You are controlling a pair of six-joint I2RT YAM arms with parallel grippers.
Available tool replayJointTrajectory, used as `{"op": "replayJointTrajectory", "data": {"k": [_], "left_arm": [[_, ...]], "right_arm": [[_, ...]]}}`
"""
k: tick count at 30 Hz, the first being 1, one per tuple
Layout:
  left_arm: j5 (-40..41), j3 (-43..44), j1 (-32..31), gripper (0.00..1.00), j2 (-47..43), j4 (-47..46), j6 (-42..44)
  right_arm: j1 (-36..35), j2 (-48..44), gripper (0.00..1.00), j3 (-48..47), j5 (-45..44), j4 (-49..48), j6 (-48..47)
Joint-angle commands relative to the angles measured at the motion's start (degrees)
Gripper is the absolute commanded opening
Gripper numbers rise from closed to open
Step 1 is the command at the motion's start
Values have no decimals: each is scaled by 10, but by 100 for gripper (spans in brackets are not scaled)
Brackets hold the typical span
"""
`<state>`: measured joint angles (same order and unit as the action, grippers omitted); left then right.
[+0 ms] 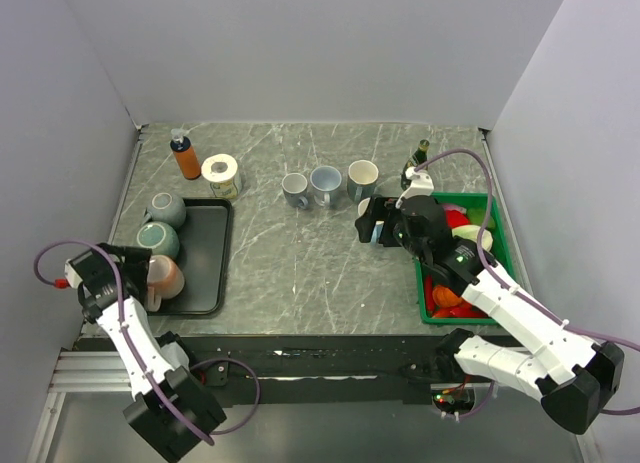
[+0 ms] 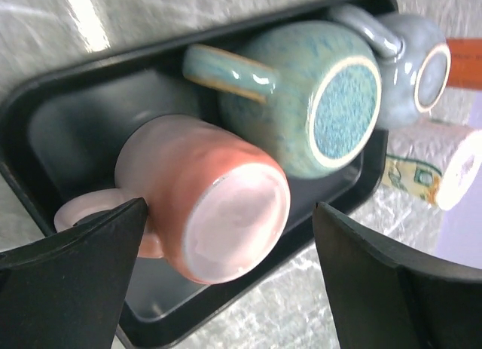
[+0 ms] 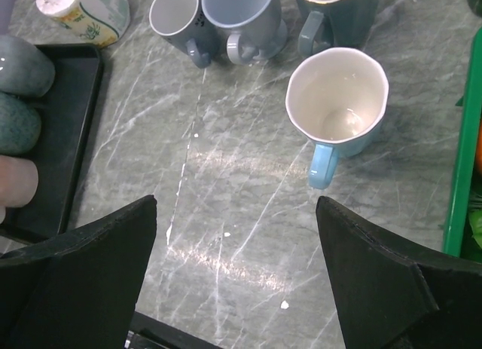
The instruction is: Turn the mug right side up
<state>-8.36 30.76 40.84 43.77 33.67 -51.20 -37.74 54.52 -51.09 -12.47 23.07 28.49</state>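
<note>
Three mugs stand upside down on a black tray (image 1: 207, 255): a pink one (image 1: 166, 277), a teal one (image 1: 158, 240) and a grey-blue one (image 1: 167, 209). In the left wrist view the pink mug (image 2: 218, 213) lies between the fingers of my open left gripper (image 2: 230, 213), its base facing the camera; the left finger (image 2: 83, 266) is at its handle. The teal mug (image 2: 309, 100) is just behind it. My right gripper (image 3: 237, 206) is open and empty above the bare table, just short of an upright light-blue mug (image 3: 337, 100).
Three upright mugs (image 1: 325, 185) stand in a row at the table's middle back. An orange bottle (image 1: 185, 158) and a paper roll (image 1: 221, 173) stand behind the tray. A green bin (image 1: 424, 293) with colourful items is at the right, with a dark bottle (image 1: 420, 158) behind it.
</note>
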Motion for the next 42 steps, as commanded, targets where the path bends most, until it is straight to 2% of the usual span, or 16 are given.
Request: {"op": "replayJointTrajectory", "data": {"k": [1, 6, 10, 12, 16, 23, 25, 29, 32, 42], "left_arm": [[-51, -9, -25, 96, -13, -4, -23], [-48, -22, -52, 96, -11, -14, -35], [-50, -26, -97, 96, -1, -20, -54], [-77, -42, -116, 96, 1, -40, -75], [-21, -39, -196, 96, 10, -29, -86], [18, -30, -246, 99, 21, -39, -83], [45, -23, -264, 95, 29, -34, -81], [108, -1, -298, 79, 48, -17, -71], [141, 18, -322, 72, 56, -2, -58], [222, 74, -414, 65, 115, 27, -35]], "right_arm": [[-2, 3, 92, 3, 12, -29, 4], [-2, 3, 92, 6, 12, -30, 8], [-2, 3, 92, 7, 10, -32, 10], [-1, 3, 92, 10, 10, -39, 11], [-1, 10, 92, 13, 17, -51, 18], [-2, 23, 92, 10, 28, -57, 14], [-1, 26, 92, 6, 27, -57, 10], [-1, 28, 92, 8, 30, -61, 13], [-1, 31, 92, 11, 33, -65, 15], [2, 49, 91, 2, 43, -66, 12]]}}
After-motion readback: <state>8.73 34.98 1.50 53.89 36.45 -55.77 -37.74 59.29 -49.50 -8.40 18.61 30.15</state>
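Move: The pink mug, upside down in the tray, stands about 5 cm to the right of the left gripper and about level with it, its middle some 5 cm lower. The teal mug stands roughly 9 cm farther out than the pink mug and a touch left of it. The grey mug is about 16 cm beyond the pink mug, near the same line. From the right gripper the pink mug is some 47 cm left, 6 cm back and 17 cm down. Bring the left gripper right across the tray about 10 cm, easing a little forward and down, so that it pushes the pink mug along, and turn the hand some 25 degrees clockwise. Then nearly stop and draw the fingers about a third shut, one on either side of the mug's handle, while they tip steeper down. Let the open right gripper drift some 2 cm left and down. ##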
